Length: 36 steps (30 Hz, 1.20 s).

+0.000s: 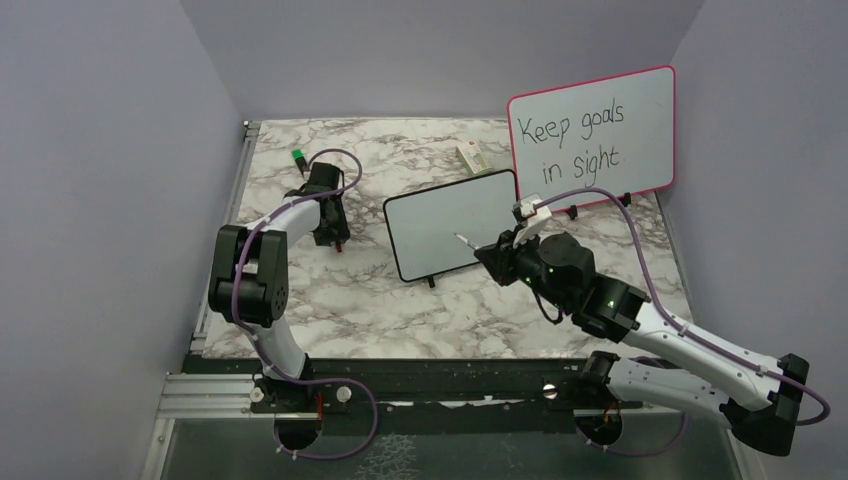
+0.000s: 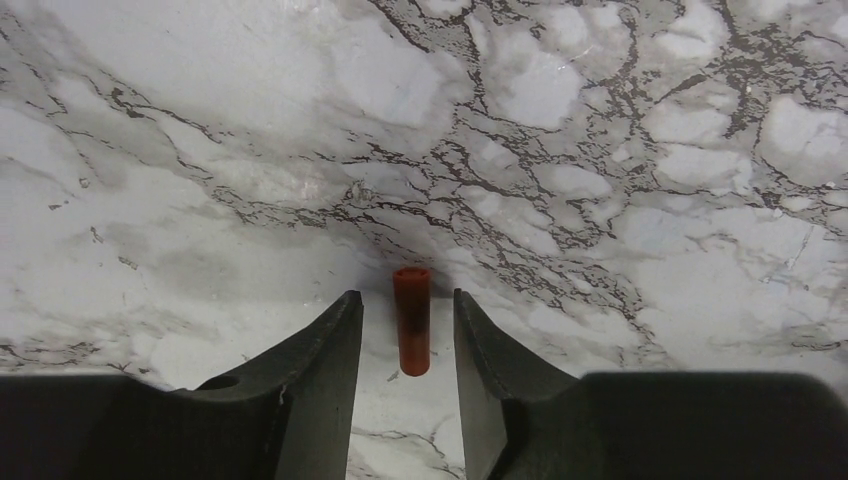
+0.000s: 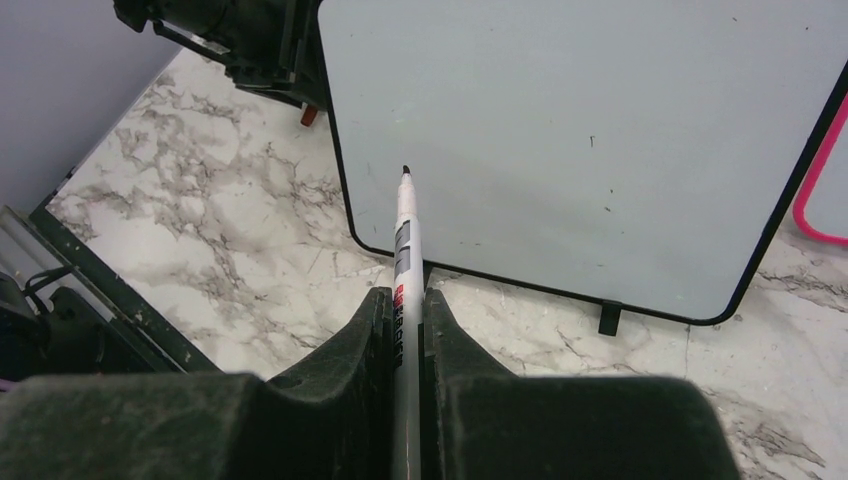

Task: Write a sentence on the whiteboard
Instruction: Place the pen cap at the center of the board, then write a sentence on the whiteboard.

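Observation:
The black-framed whiteboard (image 1: 440, 235) (image 3: 580, 130) stands on small feet mid-table, its face blank; no sentence shows on it. My right gripper (image 1: 492, 250) (image 3: 405, 292) is shut on a white marker (image 3: 403, 250), uncapped, whose dark tip points at the board's lower left part. In the right wrist view the tip lies just inside the frame; whether it touches I cannot tell. My left gripper (image 1: 338, 238) (image 2: 405, 295) is open, pointing down at the table left of the board. A red marker cap (image 2: 411, 320) (image 1: 341, 247) lies between its fingers with a gap on both sides.
A larger pink-framed board (image 1: 590, 130) with black writing, "Keep goals in sight", stands at the back right. A small box (image 1: 474, 155) lies behind the whiteboard. A green-tipped object (image 1: 298, 157) lies at the back left. Purple walls close in three sides of the marble table (image 1: 400, 300).

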### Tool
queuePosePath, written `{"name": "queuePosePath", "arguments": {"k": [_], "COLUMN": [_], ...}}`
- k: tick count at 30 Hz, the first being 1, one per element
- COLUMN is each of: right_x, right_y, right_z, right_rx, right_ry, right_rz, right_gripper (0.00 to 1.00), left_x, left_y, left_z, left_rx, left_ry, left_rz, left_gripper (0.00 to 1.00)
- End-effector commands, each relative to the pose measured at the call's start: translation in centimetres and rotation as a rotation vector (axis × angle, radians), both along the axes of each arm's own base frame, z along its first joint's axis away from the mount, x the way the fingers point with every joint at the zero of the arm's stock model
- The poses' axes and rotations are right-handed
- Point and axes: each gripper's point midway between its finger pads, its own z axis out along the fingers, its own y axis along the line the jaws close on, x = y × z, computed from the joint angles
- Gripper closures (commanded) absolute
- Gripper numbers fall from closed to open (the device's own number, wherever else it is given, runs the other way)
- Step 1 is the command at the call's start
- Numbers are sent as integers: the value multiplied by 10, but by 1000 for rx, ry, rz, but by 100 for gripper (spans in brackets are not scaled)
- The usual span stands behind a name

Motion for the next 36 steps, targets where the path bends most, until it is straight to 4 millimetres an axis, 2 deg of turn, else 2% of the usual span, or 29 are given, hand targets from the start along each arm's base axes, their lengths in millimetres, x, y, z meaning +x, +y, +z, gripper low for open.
{"name": "queuePosePath", "arguments": {"k": [1, 5, 11, 12, 14, 18, 20, 26, 29, 32, 36], "right_x": [4, 8, 11, 11, 10, 8, 7, 4, 3, 3, 3], "right_y": [-5, -13, -25, -27, -29, -27, -26, -27, -27, -26, -20], "right_z": [15, 17, 37, 40, 45, 51, 52, 53, 53, 51, 47], "right_rx": [-1, -43, -74, -74, -70, -45, -29, -22, -26, -25, -16], "right_ry": [-25, -37, -65, -67, -68, -66, -60, -50, -48, -49, -53], "right_rz": [-32, -69, -106, -110, -116, -109, -104, -97, -95, -85, -68], "right_gripper": [100, 100, 100, 100, 100, 100, 100, 100, 99, 100, 100], "left_x": [7, 10, 14, 14, 13, 9, 6, -13, -29, -41, -45], "left_y": [8, 3, -10, -12, -16, -27, -35, -70, -93, -102, -104], "left_z": [30, 56, 102, 111, 125, 154, 171, 207, 226, 242, 249], "left_rx": [25, -16, -97, -110, -129, -180, -189, -159, -135, -112, -165], "left_ry": [-89, -164, -305, -337, -387, -473, -523, -659, -753, -822, -836], "left_rz": [9, 16, -14, -25, -52, -106, -145, -309, -469, -529, -485], "left_gripper": [60, 53, 47, 43, 27, 21, 14, 10, 6, 1, 1]}}
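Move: The pen cap lies practically at the left hand point, on the table between the already parted fingertips. From that hand the black-framed whiteboard's middle is some 24 cm right, level in reach and 8 cm higher; the green-capped marker is about 21 cm ahead and 12 cm left. From the right hand, holding the pen, the board's middle is about 15 cm ahead, 5 cm left and 13 cm below. With the pen cap already free between its fingers, the left hand lifts away some 23 cm, straight up at first, then swinging about 10 cm right towards the whiteboard's left end and slightly back. It opens nearly fully, tilts its fingers up roughly 45 degrees and turns clockwise. The right hand keeps its grip on the pen, rises about 4 cm and eases right, then nearly holds still. ##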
